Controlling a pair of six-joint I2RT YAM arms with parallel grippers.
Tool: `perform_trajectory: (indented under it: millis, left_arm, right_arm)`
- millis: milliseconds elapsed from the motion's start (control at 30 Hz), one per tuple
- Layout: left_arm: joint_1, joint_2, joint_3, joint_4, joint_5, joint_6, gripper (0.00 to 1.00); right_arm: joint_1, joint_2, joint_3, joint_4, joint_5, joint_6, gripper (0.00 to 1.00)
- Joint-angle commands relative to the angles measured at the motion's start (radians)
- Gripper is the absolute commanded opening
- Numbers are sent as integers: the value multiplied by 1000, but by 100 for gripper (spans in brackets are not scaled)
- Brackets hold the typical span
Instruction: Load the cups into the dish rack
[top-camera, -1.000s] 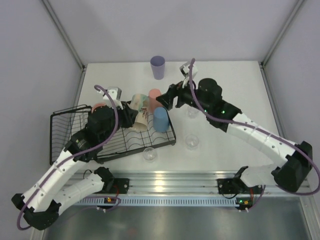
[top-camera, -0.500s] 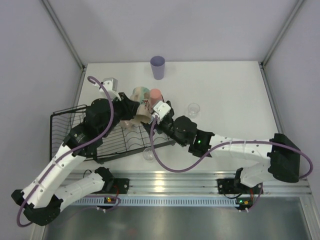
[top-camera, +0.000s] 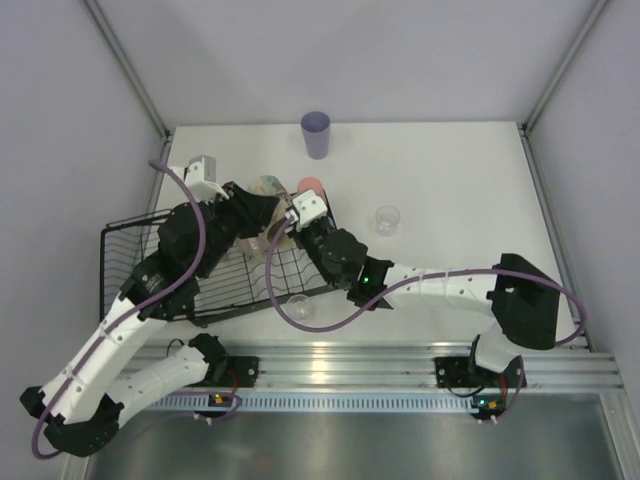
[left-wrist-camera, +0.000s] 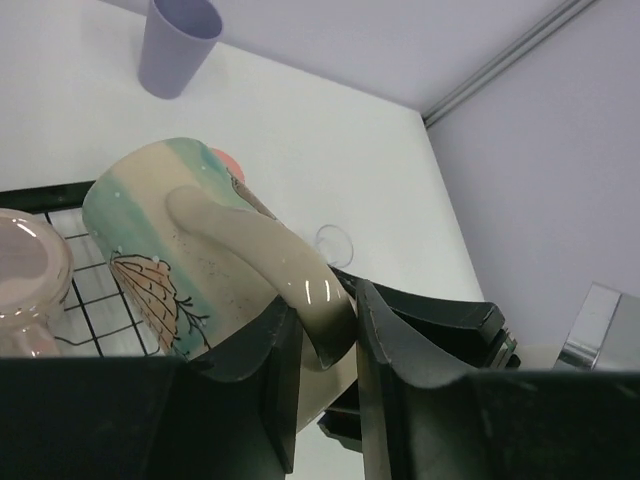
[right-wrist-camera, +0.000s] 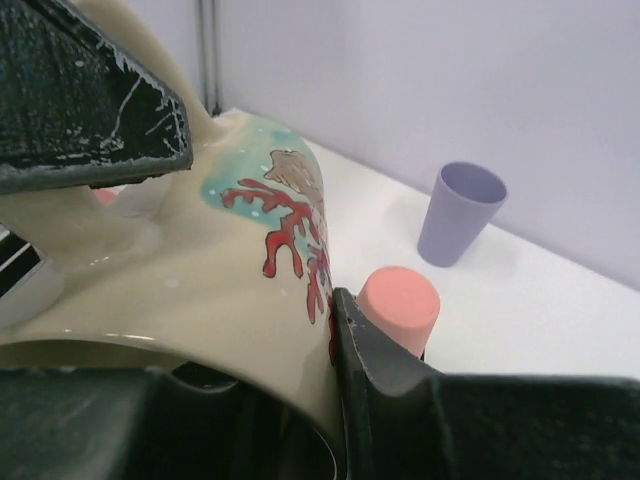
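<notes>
A cream mug (left-wrist-camera: 170, 250) with a sea pattern hangs tilted above the black dish rack (top-camera: 130, 255). My left gripper (left-wrist-camera: 325, 335) is shut on its handle. My right gripper (right-wrist-camera: 290, 340) reaches in from the right and is shut on the mug's wall (right-wrist-camera: 220, 270), one finger (right-wrist-camera: 375, 350) pressed outside against it. A pink mug (left-wrist-camera: 25, 275) sits in the rack. A salmon cup (top-camera: 310, 186) stands upside down just behind the grippers, and a lavender cup (top-camera: 315, 133) stands upright at the back. One clear glass (top-camera: 387, 219) stands to the right, another (top-camera: 298, 307) at the rack's front.
The right arm (top-camera: 430, 285) lies across the rack's right end and hides what is below it. A metal rail (top-camera: 340, 360) runs along the table's near edge. Grey walls close in the back and sides.
The right arm moved a little left and down to the cream mug, and its jaws closed on the mug. The left gripper lifted the mug a little.
</notes>
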Motion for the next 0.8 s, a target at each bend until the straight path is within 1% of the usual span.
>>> perform_trajectory:
  millis: [0,33,100,133,167,200,233,267,300,333,433,467,500,533,567,633,733,767]
  left_arm:
    - [-1,-53,9,170,30,-6,0]
    - [-2,-55,6,167,34,-12,0]
    - [-1,-52,12,146,49,-45,0]
    - [-1,-47,16,129,60,-58,0]
    - [-1,-44,22,90,72,-69,0]
    - [-1,-38,33,71,101,-89,7]
    - [-1,-30,47,53,118,-98,23]
    - [-1,-24,53,30,130,-108,30]
    - [-1,-21,62,-7,151,-127,42]
    - [-1,-19,76,-23,164,-134,44]
    - [-1,-15,96,-60,207,-154,52]
    - [-2,-9,116,-85,221,-158,54]
    - [-1,-7,130,-86,231,-157,55]
    - [-1,-4,143,-110,245,-154,58]
    - [-1,0,171,-125,274,-146,62]
    - [-1,30,208,-179,323,-135,64]
    - [-1,95,291,-250,394,-103,64]
    - [-1,108,303,-274,412,-94,64]
  right_arm:
    - [6,-9,48,114,49,-99,0]
    - [6,-15,28,132,52,-143,0]
    - [1,-41,-6,232,51,-214,0]
    - [-2,-52,-54,287,43,-304,0]
    - [-3,-79,-78,345,34,-356,0]
    - [-6,-92,-101,469,22,-410,0]
    - [-11,-107,-134,509,2,-518,0]
    - [-13,-136,-150,552,-56,-570,0]
    - [-16,-148,-159,608,-82,-616,0]
    - [-20,-161,-170,637,-111,-692,0]
    - [-38,-204,-194,689,-202,-786,0]
    - [-51,-219,-210,711,-219,-829,0]
    - [-51,-227,-210,711,-239,-829,0]
    - [-58,-234,-236,734,-280,-876,0]
    - [-62,-256,-251,741,-309,-901,0]
    - [-69,-286,-300,734,-372,-965,0]
    - [-71,-371,-337,680,-432,-957,0]
    - [-72,-415,-343,621,-466,-955,0]
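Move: Just ahead of both hands hangs the cream mug: its middle is about 4 cm ahead of the left hand, which still grips the handle, and 5 cm below it; from the right hand, already closed on the rim, it lies some 3 cm ahead and 4 cm left. Below in the rack, counted from the right hand, the pink cup stands about 10 cm ahead and 1 cm right, the blue cup 2 cm ahead and 4 cm right, both some 19 cm lower. Keeping its pinch on the rim, the right hand carries the cream mug about 9 cm to the right and as far up, tipping its fingers upward by some 45 degrees. The left hand first rises a little with its grip kept, then opens to let go of the handle and draws back and up, drifting right and turning clockwise. ##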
